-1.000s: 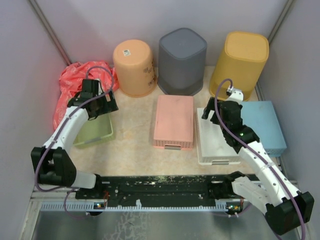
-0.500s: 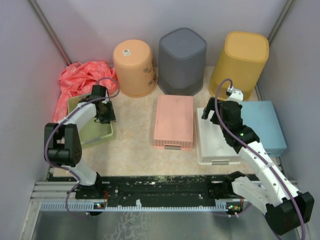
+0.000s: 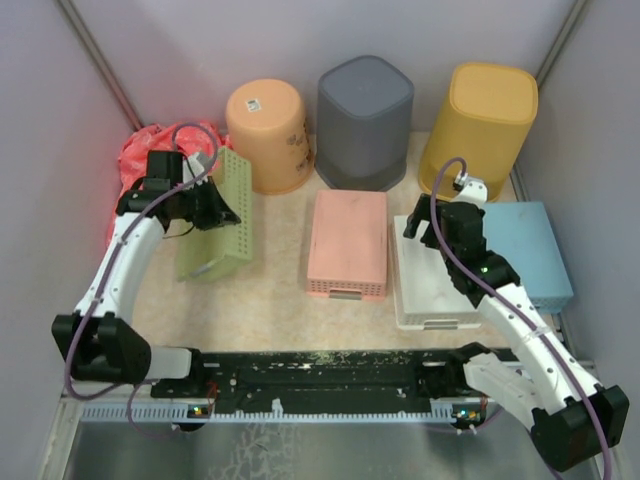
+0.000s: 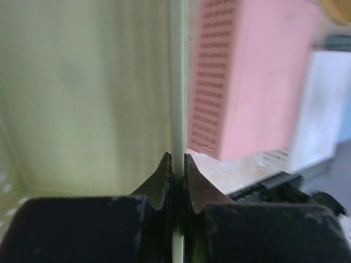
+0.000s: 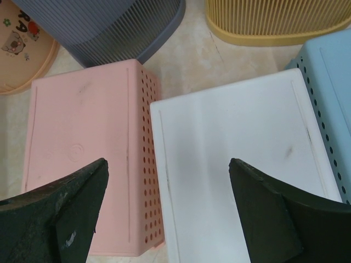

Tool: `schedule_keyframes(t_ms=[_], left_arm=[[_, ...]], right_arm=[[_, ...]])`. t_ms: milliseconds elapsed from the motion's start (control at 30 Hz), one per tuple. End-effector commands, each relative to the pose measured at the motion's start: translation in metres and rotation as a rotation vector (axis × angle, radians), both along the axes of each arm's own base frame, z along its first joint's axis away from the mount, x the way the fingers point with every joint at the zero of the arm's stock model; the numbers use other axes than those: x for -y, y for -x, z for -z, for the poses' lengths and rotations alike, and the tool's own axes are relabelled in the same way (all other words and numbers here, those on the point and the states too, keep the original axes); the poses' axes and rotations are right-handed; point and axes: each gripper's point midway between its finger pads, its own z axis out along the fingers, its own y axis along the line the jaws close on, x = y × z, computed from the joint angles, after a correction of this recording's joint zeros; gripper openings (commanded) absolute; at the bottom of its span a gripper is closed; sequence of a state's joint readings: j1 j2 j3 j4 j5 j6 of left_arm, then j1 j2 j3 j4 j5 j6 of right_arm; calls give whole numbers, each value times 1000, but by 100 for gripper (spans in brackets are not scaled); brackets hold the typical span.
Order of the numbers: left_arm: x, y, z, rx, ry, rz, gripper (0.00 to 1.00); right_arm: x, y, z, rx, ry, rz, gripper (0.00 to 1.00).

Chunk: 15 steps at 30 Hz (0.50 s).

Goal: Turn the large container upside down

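Note:
The light green perforated container (image 3: 216,222) stands tipped on its side at the left, its open mouth facing left. My left gripper (image 3: 213,204) is shut on its thin wall; in the left wrist view the jaws (image 4: 177,160) pinch the wall edge, with the green inside (image 4: 82,82) to the left. My right gripper (image 3: 441,226) is open and empty above the upside-down white container (image 3: 432,280). In the right wrist view the right gripper (image 5: 167,162) hovers over the white container's bottom (image 5: 236,164).
An upside-down pink container (image 3: 346,244) lies in the middle and a blue one (image 3: 535,250) at the right. Upside-down orange (image 3: 268,134), grey (image 3: 364,120) and yellow (image 3: 482,118) bins stand along the back. A red bag (image 3: 143,160) lies at the far left.
The left arm has lifted the green container's wall, tipping it from flat and open-side-up onto its side, shifted slightly right. The right arm has not moved.

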<state>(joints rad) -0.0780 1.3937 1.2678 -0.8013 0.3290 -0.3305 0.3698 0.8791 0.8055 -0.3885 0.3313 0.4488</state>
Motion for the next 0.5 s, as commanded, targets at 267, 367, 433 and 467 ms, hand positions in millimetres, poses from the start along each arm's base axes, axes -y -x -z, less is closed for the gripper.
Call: schedule_keyframes(t_ms=[267, 367, 433, 467], left_arm=[[101, 65, -143, 148, 842, 376, 0], [104, 75, -148, 164, 954, 435, 0], [104, 81, -145, 169, 1022, 439, 0], [104, 84, -137, 154, 1053, 432, 0]], right_arm=[[0, -8, -27, 86, -46, 20, 90], [4, -4, -29, 93, -41, 32, 90], [6, -2, -28, 95, -40, 40, 90], [7, 0, -28, 97, -41, 42, 90]])
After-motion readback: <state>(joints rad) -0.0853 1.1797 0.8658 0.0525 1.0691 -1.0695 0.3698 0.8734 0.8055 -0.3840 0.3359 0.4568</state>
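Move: The green basket already hangs in the left hand, pinched by its right-hand long wall. The bare patch it is being taken over lies some 6 cm right, 2 cm ahead and 19 cm below. The pink basket is about 33 cm right and level in reach, 14 cm below; the orange bin 32 cm ahead and 9 cm right; the grey bin 31 cm ahead, 41 cm right. From the right hand, that patch is roughly 48 cm left and 5 cm ahead. The green basket is swung up and over towards the pink basket: the left hand, still pinching its wall, carries it about 10 cm right and 10 cm up while drawing back 5 cm. The rise fades out late as the wrist keeps rolling some 50 degrees, bringing the fingers from steeply down to pointing mostly right. The grip stays shut. ##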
